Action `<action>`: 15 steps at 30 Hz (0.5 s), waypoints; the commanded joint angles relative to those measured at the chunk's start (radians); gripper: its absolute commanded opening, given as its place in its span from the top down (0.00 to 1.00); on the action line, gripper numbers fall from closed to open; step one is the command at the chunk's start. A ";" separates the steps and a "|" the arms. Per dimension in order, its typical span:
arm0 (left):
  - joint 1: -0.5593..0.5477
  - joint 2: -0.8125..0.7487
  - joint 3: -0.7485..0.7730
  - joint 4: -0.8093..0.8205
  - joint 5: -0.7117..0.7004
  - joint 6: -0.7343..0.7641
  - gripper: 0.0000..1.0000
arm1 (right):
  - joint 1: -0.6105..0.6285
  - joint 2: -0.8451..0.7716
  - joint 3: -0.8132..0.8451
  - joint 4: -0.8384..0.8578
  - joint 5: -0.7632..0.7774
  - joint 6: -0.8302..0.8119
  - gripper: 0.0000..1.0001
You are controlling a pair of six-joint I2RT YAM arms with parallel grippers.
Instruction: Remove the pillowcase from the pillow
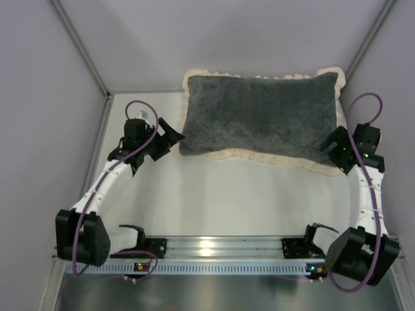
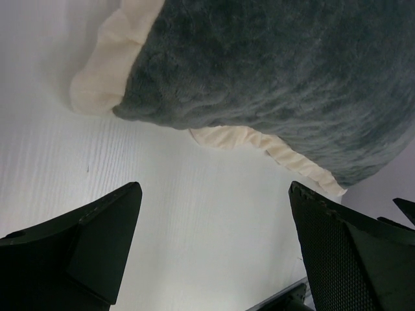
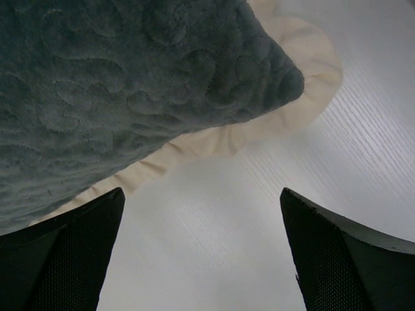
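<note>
The pillowcase (image 1: 259,116), dark grey plush with a cream frill, lies plump at the back of the white table, grey face up. The pillow is hidden inside it. My left gripper (image 1: 170,135) is open and empty beside the pillowcase's near left corner, a little short of it; its wrist view shows that corner (image 2: 272,84) above bare table. My right gripper (image 1: 332,148) is open and empty over the near right corner, above the frill; its wrist view shows the grey corner (image 3: 142,84) and frill (image 3: 285,116).
White walls close the table (image 1: 214,201) at the back and both sides, with metal corner posts (image 1: 81,45). The arm bases stand on a rail (image 1: 220,249) at the near edge.
</note>
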 commanded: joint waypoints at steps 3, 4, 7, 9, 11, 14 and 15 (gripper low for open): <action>0.004 0.177 0.012 0.295 0.066 0.027 0.01 | -0.018 0.002 -0.049 0.250 -0.103 0.027 0.00; 0.004 0.203 0.012 0.349 0.081 0.025 0.01 | -0.019 0.000 -0.099 0.305 -0.124 0.044 0.01; 0.004 0.293 0.015 0.495 0.142 -0.018 0.01 | -0.019 0.015 -0.201 0.539 -0.191 0.123 0.01; 0.002 0.353 -0.005 0.628 0.190 -0.058 0.01 | -0.019 0.055 -0.224 0.650 -0.186 0.143 0.00; -0.002 0.408 -0.022 0.707 0.219 -0.078 0.01 | -0.020 0.092 -0.239 0.681 -0.131 0.171 0.00; -0.014 0.473 -0.021 0.836 0.233 -0.115 0.01 | -0.025 0.117 -0.264 0.808 -0.134 0.189 0.00; -0.028 0.525 0.019 0.813 0.216 -0.101 0.01 | -0.025 0.121 -0.261 0.810 -0.137 0.196 0.01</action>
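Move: The pillowcase's near-left corner lies roughly 7 cm ahead of the left hand, about 1 cm to its right and some 15 cm below; the near ruffle's visible stretch by that corner is also 7 cm ahead, but about 18 cm to the right and 16 cm down. From the right hand, the pillowcase's near edge is about 3 cm straight ahead and 13 cm below, while its near-right corner is about 4 cm ahead, 8 cm to the right and equally low. The left hand, fingers still wide open, sweeps about 8 cm forward while sinking and easing to its right, coming in over the near-left corner of the pillowcase as its left side rolls down some 10 degrees and its fingers swing a little clockwise. Meanwhile the right hand, also open, reaches forward over the near edge just left of the near-right corner, level at first and then dropping about 4 cm, its fingers tilting up towards forward; neither hand grips anything yet, and whether a fingertip touches the cloth can't be told. ##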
